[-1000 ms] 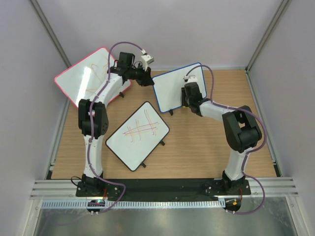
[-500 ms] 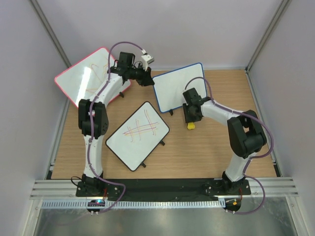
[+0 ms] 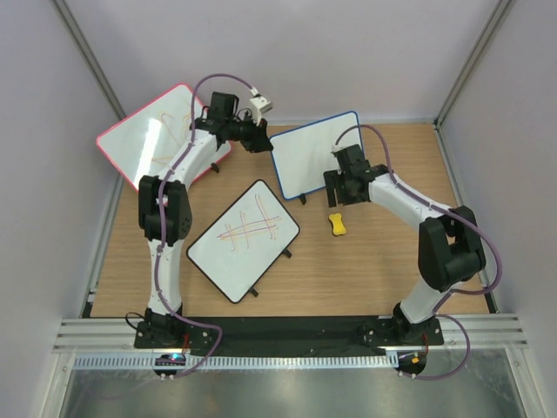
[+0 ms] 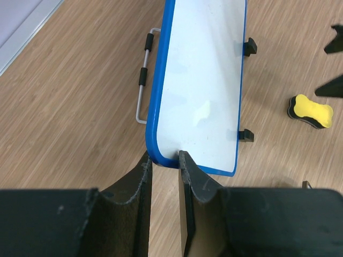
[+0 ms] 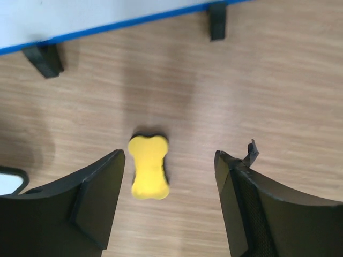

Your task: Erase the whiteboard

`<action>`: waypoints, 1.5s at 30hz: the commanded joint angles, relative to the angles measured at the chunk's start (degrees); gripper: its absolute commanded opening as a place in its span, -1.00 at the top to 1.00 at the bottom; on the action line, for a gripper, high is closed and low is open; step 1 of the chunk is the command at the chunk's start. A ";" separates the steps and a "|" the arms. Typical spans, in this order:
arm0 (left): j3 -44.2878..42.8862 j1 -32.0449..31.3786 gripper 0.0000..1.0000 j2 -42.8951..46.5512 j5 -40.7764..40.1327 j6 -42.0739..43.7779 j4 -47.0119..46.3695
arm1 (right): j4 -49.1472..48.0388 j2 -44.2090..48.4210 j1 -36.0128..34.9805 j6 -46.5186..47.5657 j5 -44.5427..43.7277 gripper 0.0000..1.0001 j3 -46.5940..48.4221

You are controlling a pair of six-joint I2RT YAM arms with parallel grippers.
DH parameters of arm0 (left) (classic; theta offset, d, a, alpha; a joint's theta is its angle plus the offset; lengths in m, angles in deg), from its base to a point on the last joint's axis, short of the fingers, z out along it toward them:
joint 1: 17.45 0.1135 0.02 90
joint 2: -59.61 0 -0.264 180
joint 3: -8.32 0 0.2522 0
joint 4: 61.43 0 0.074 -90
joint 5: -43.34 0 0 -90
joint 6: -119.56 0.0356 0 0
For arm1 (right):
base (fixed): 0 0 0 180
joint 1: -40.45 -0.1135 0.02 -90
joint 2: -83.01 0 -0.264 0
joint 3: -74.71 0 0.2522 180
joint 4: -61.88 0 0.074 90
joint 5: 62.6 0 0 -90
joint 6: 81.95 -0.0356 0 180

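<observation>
The whiteboard has a blue frame and black feet, and its white face shows no marks. It stands tilted on the wooden table. My left gripper is shut on the board's far-left corner, and the blue rim sits between the fingertips. A yellow bone-shaped eraser lies flat on the table just in front of the board. My right gripper hovers over it, open, with the eraser closer to the left finger and touching neither. The right gripper holds nothing. The board's lower edge runs across the top of the right wrist view.
A pink-framed board leans at the back left behind the left arm. A black-framed board with crossed lines lies in the middle of the table. A wire stand sticks out beside the blue board. Walls close in on three sides.
My right gripper left the board's face, came toward the near side, opened and let the yellow eraser drop onto the table. The left arm kept still.
</observation>
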State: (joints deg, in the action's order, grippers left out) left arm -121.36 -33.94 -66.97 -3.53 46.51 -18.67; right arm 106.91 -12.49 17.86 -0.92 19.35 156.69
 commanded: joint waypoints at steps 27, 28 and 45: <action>0.43 -1.35 0.99 1.16 -0.86 3.88 2.65 | -9.82 -23.41 9.05 15.30 9.55 0.45 19.40; 0.43 -1.35 1.00 1.08 -0.86 3.79 2.65 | -9.82 -23.41 9.05 15.30 9.81 0.51 19.40; 0.26 -1.35 0.00 0.99 -2.53 4.23 2.65 | -13.07 -20.51 9.14 13.98 8.32 0.98 12.64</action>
State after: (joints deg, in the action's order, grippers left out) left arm -121.01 -34.47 -67.00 -6.17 49.11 -16.90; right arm 95.87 -34.74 26.97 15.14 27.50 171.05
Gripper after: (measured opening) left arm 0.485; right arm 0.251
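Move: Ahead of the empty, open right hand, about 11 cm out, 2 cm to its right and 6 cm below, is the right-hand black foot on the blue whiteboard's near edge. The other black foot sits 5 cm nearer and 12 cm to the left of it; the eraser lies about 3 cm behind the hand, 1 cm left and 6 cm down. The left fingers hold the board's far left corner; from them the right-hand foot is some 23 cm right, 4 cm back, 14 cm below. Reaching forward about 11 cm from above the eraser and sinking some 6 cm after a slight initial rise, the right hand turns a little counter-clockwise and closes its wide-open fingers, pinching the right-hand foot at the whiteboard's near edge, then keeps hold there. Only at the very end do the left fingers open to let go of the far left corner, that hand easing down about 1 cm. ##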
